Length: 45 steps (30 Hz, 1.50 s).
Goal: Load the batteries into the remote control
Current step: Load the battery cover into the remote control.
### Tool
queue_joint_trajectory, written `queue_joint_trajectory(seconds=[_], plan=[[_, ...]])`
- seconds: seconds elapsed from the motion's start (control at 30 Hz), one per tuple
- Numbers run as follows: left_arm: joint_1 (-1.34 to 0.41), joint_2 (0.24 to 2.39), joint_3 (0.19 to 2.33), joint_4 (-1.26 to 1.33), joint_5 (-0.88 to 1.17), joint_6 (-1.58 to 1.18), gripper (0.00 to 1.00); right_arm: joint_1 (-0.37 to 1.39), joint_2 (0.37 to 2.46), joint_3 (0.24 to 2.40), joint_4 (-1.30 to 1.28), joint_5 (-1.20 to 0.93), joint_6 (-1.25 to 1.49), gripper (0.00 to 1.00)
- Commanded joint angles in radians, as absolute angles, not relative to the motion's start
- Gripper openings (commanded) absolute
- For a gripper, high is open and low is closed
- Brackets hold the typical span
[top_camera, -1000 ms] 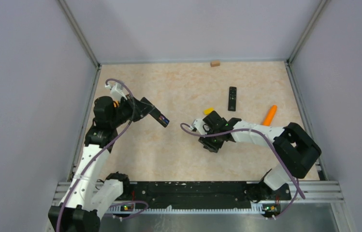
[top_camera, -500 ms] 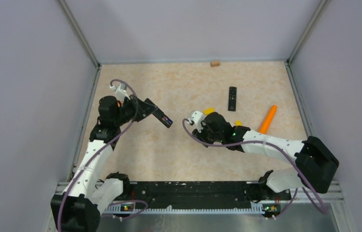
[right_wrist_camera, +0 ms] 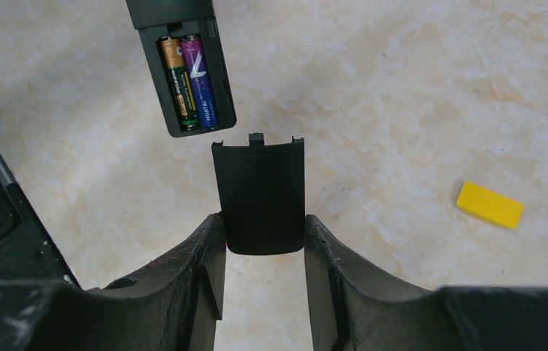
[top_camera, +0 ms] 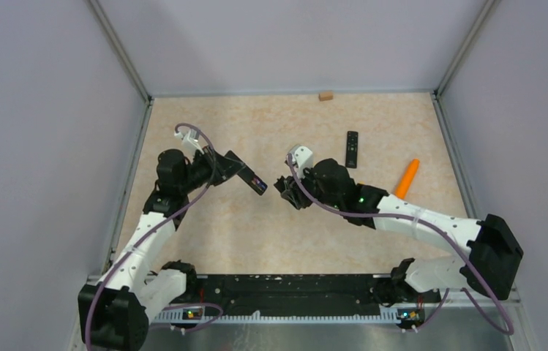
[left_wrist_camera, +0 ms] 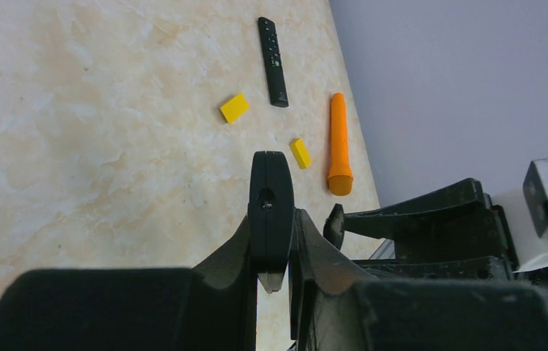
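My left gripper (top_camera: 244, 173) is shut on a black remote control (top_camera: 257, 183), held above the table with its open end toward the right arm. In the left wrist view the remote control (left_wrist_camera: 271, 197) shows edge-on between the fingers of the left gripper (left_wrist_camera: 278, 232). Its open compartment (right_wrist_camera: 186, 73) holds two batteries (right_wrist_camera: 197, 79), one orange-topped and one purple. My right gripper (right_wrist_camera: 260, 235) is shut on the black battery cover (right_wrist_camera: 260, 191), whose tabbed edge sits just short of the compartment's end. From above, the right gripper (top_camera: 286, 187) faces the remote.
A second black remote (top_camera: 351, 148) lies on the table at the back right, with an orange cone-shaped stick (top_camera: 407, 178) beside it. Two yellow blocks (left_wrist_camera: 234, 107) (left_wrist_camera: 300, 153) lie near them. A tan block (top_camera: 325, 95) sits at the back wall.
Both arms have come toward each other: the left gripper carried the remote only slightly to the right, and the right gripper swung up and left with the cover toward it.
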<state>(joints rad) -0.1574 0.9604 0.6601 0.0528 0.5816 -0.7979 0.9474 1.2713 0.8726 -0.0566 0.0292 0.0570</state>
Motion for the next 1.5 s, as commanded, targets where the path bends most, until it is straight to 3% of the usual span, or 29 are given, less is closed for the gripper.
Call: queue_joint_trajectory(seconds=[0.0, 0.2, 0.8, 1.47], plan=[[-0.174, 0.952, 0.635, 0.178, 0.581, -0.783, 0.0, 0.954, 1.222, 0.946, -0.08, 0.004, 0.163, 0.15], [-0.191, 0.946, 0.614, 0.244, 0.625, -0.795, 0.0, 0.958, 1.24, 1.006, -0.116, -0.104, 0.198, 0.12], [-0.213, 0.899, 0.616, 0.264, 0.72, -0.785, 0.0, 1.048, 1.367, 1.165, -0.268, 0.03, 0.144, 0.07], [-0.213, 0.939, 0.697, 0.163, 0.749, -0.767, 0.0, 1.072, 1.407, 1.168, -0.225, 0.032, 0.108, 0.07]])
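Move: The open battery bay of the remote, which the left hand holds, lies about 7 cm to the left of the right hand and some 3 cm ahead, at roughly its height. A yellow block lies on the table about 15 cm to the right hand's right and 8 cm ahead, 17 cm down; the spare remote is some 30 cm right and 16 cm ahead. From the left hand, the cover sits about 12 cm right, 7 cm back and a few centimetres lower. The battery cover, still pinched in the right hand, is carried up and left about 4 cm each and back some 3 cm, then lowered about 2.5 cm over the battery bay. Meanwhile the left hand keeps its grip on the remote and brings it about 3 cm back and 3 cm right, also up slightly, turning it some 10 degrees clockwise to line up with the cover. ##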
